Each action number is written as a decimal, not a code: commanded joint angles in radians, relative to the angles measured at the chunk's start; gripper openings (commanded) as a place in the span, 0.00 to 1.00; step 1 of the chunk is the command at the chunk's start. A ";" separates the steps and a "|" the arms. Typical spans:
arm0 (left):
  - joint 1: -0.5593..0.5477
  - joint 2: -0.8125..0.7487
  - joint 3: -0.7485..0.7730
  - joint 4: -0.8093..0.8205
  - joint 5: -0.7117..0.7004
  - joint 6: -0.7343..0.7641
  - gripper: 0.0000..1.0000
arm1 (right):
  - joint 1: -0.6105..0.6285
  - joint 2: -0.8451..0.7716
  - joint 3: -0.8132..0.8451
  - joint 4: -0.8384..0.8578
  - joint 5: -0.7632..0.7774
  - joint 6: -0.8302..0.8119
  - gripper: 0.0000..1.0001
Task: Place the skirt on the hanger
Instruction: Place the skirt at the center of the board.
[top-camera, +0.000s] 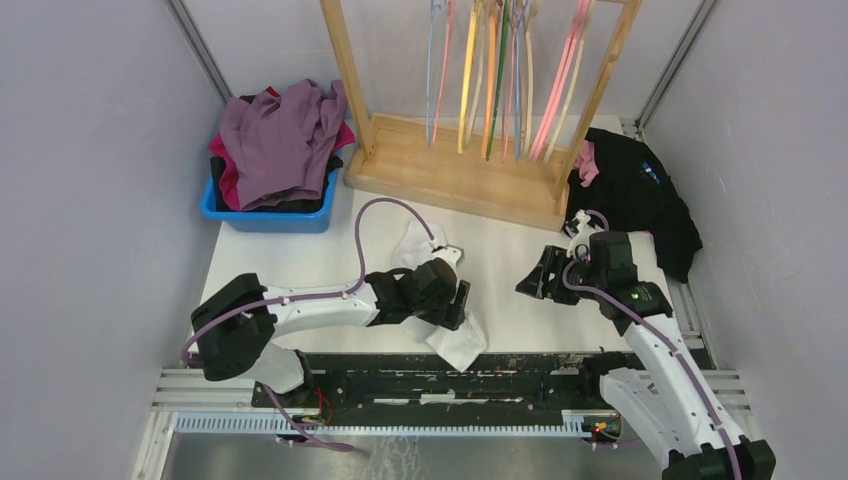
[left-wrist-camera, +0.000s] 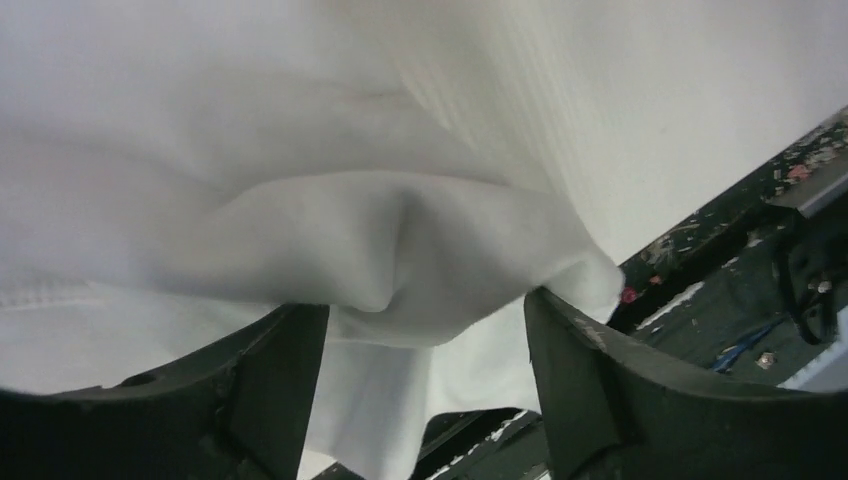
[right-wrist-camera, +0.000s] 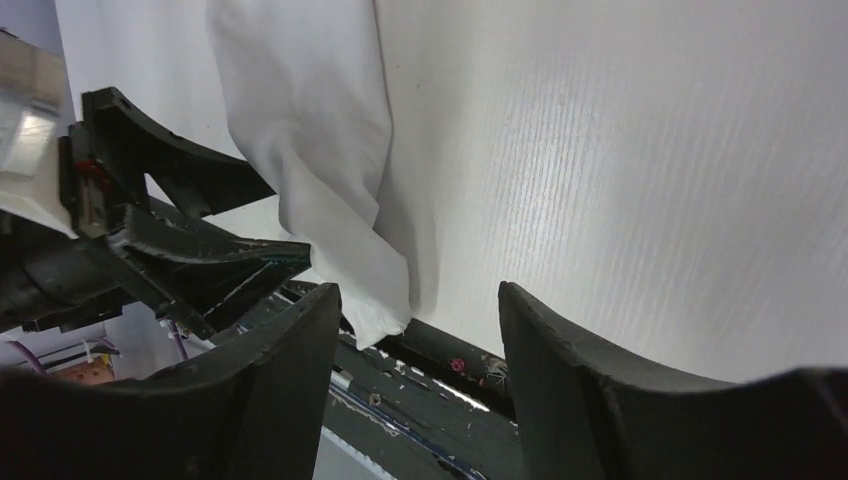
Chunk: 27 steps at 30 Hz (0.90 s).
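The white skirt (top-camera: 458, 343) lies crumpled on the white table, its lower corner hanging over the near edge. My left gripper (top-camera: 455, 300) sits on top of it. In the left wrist view the skirt (left-wrist-camera: 400, 220) fills the frame, and the left gripper (left-wrist-camera: 425, 320) is open, with a loose fold between the fingers (left-wrist-camera: 270, 380). My right gripper (top-camera: 535, 282) hovers open to the right of the skirt, holding nothing. In the right wrist view the right gripper (right-wrist-camera: 420, 310) faces mostly bare table, with the skirt (right-wrist-camera: 310, 150) off to the left. Several coloured hangers (top-camera: 500, 70) hang on the rack at the back.
A wooden rack (top-camera: 460, 175) stands at the back centre. At back left, a blue basket (top-camera: 265, 218) holds purple and pink clothes. A black garment (top-camera: 640, 195) lies at the right edge. A dark rail (top-camera: 540, 365) runs along the table's near edge.
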 joint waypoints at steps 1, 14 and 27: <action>0.004 -0.064 0.053 0.119 0.034 -0.009 0.83 | 0.023 0.046 0.051 0.045 0.027 0.004 0.64; 0.133 -0.434 -0.157 -0.117 -0.292 -0.155 0.99 | 0.563 0.361 0.361 0.039 0.390 -0.081 0.50; 0.372 -0.592 -0.410 -0.018 -0.217 -0.208 0.92 | 0.971 0.774 0.549 0.162 0.589 -0.084 0.47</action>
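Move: The white skirt lies rumpled lengthways on the board, its middle about 5 cm ahead and 6 cm left of the left fingertips, 2 cm below them. From there the blue bin is some 32 cm ahead and 42 cm left. For the right hand the skirt's middle is about 19 cm left, 5 cm back and 10 cm below; the rack's wooden base is around 25 cm ahead and 12 cm left, the black clothes roughly 19 cm ahead and 30 cm right. The left fingers, already loosened, spread wide and come free of the skirt. That hand rises about 9 cm, arcs left some 17 cm and a little forward, and sinks low over the skirt's left corner, turning counter-clockwise. The right hand swings about 19 cm left and slightly back to above the skirt, rising briefly and sinking again, rolling and turning counter-clockwise as its fingers partly close. ##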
